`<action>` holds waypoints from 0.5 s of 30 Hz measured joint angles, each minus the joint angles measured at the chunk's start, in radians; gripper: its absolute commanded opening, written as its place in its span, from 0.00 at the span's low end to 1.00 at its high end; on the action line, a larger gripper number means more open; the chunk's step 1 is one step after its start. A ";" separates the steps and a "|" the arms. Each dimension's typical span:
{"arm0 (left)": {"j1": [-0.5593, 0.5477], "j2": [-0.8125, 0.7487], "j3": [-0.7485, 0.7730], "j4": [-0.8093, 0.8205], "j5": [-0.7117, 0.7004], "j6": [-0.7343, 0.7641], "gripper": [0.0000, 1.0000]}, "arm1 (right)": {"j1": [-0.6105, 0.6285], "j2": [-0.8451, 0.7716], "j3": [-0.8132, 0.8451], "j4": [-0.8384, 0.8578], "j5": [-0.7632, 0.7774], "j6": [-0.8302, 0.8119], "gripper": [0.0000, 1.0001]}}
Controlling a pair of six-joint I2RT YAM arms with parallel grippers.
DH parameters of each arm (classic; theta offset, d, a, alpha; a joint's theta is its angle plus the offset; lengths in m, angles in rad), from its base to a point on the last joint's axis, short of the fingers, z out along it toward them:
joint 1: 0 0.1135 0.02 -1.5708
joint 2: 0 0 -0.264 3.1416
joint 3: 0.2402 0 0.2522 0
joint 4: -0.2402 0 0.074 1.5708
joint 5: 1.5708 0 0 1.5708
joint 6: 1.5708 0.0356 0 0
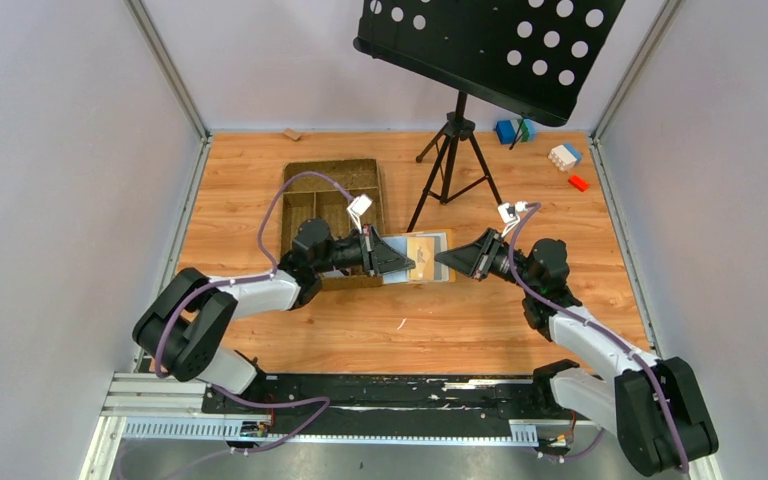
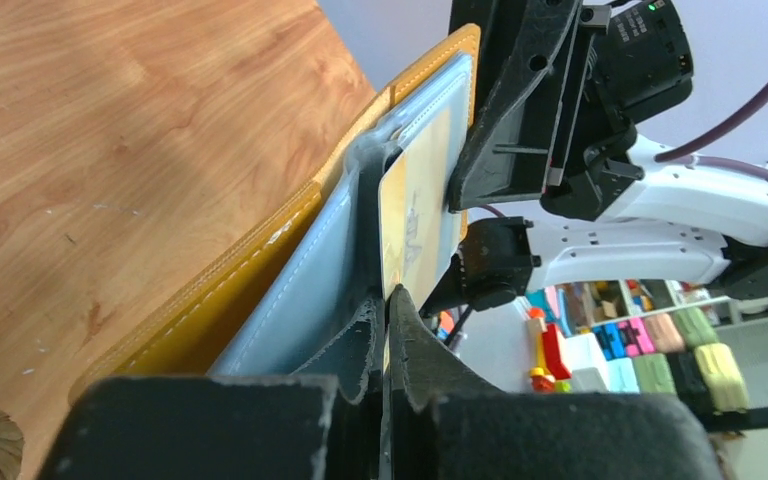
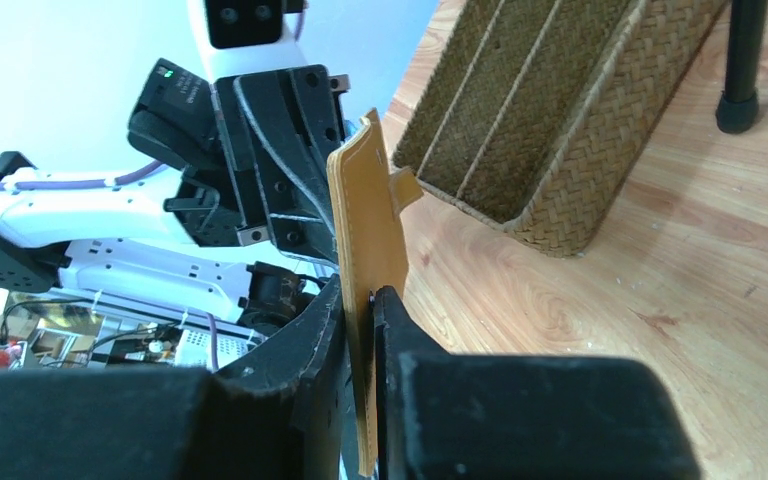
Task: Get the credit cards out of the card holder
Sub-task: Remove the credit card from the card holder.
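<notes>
The mustard-yellow card holder (image 1: 428,256) hangs open above the table between my two grippers. In the left wrist view its grey-blue inside (image 2: 295,295) faces me, and a tan-gold credit card (image 2: 415,205) sticks out of a pocket. My left gripper (image 2: 390,300) is shut on that card's near edge. My right gripper (image 3: 368,305) is shut on the opposite edge of the card holder (image 3: 370,225), whose yellow outside stands upright between its fingers. Other credit cards are hidden.
A brown woven compartment tray (image 1: 332,205) lies just behind the left gripper, and its corner (image 3: 550,110) shows close to the card holder. A tripod (image 1: 452,160) carrying a black perforated music stand (image 1: 490,45) stands behind. Toy blocks (image 1: 565,155) lie at the back right.
</notes>
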 measured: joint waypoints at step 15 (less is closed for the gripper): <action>0.097 -0.123 -0.016 -0.263 -0.151 0.128 0.00 | -0.069 -0.230 0.006 -0.398 0.256 -0.125 0.00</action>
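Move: The credit card is already pinched by the left fingers at its left edge, its middle some 2 cm to their right and 1 cm ahead, level with them. The open card holder lies around it, its middle in about the same place. The woven tray's middle is roughly 15 cm left, 8 cm ahead and 15 cm below; a stand foot is about 4 cm straight ahead on the table. From the right hand, which grips the holder's right part, card and holder lie about 3 cm left. Keeping its pinch on the credit card's edge, the left hand draws it out of the pocket to the left and forward, about 4 cm each way and sinking a little, while turning counter-clockwise. The right hand, still gripping the card holder, pulls it the other way, about 5 cm to the right with some forward and down, swinging some 20 degrees clockwise. Both grippers stay as closed as they were. ##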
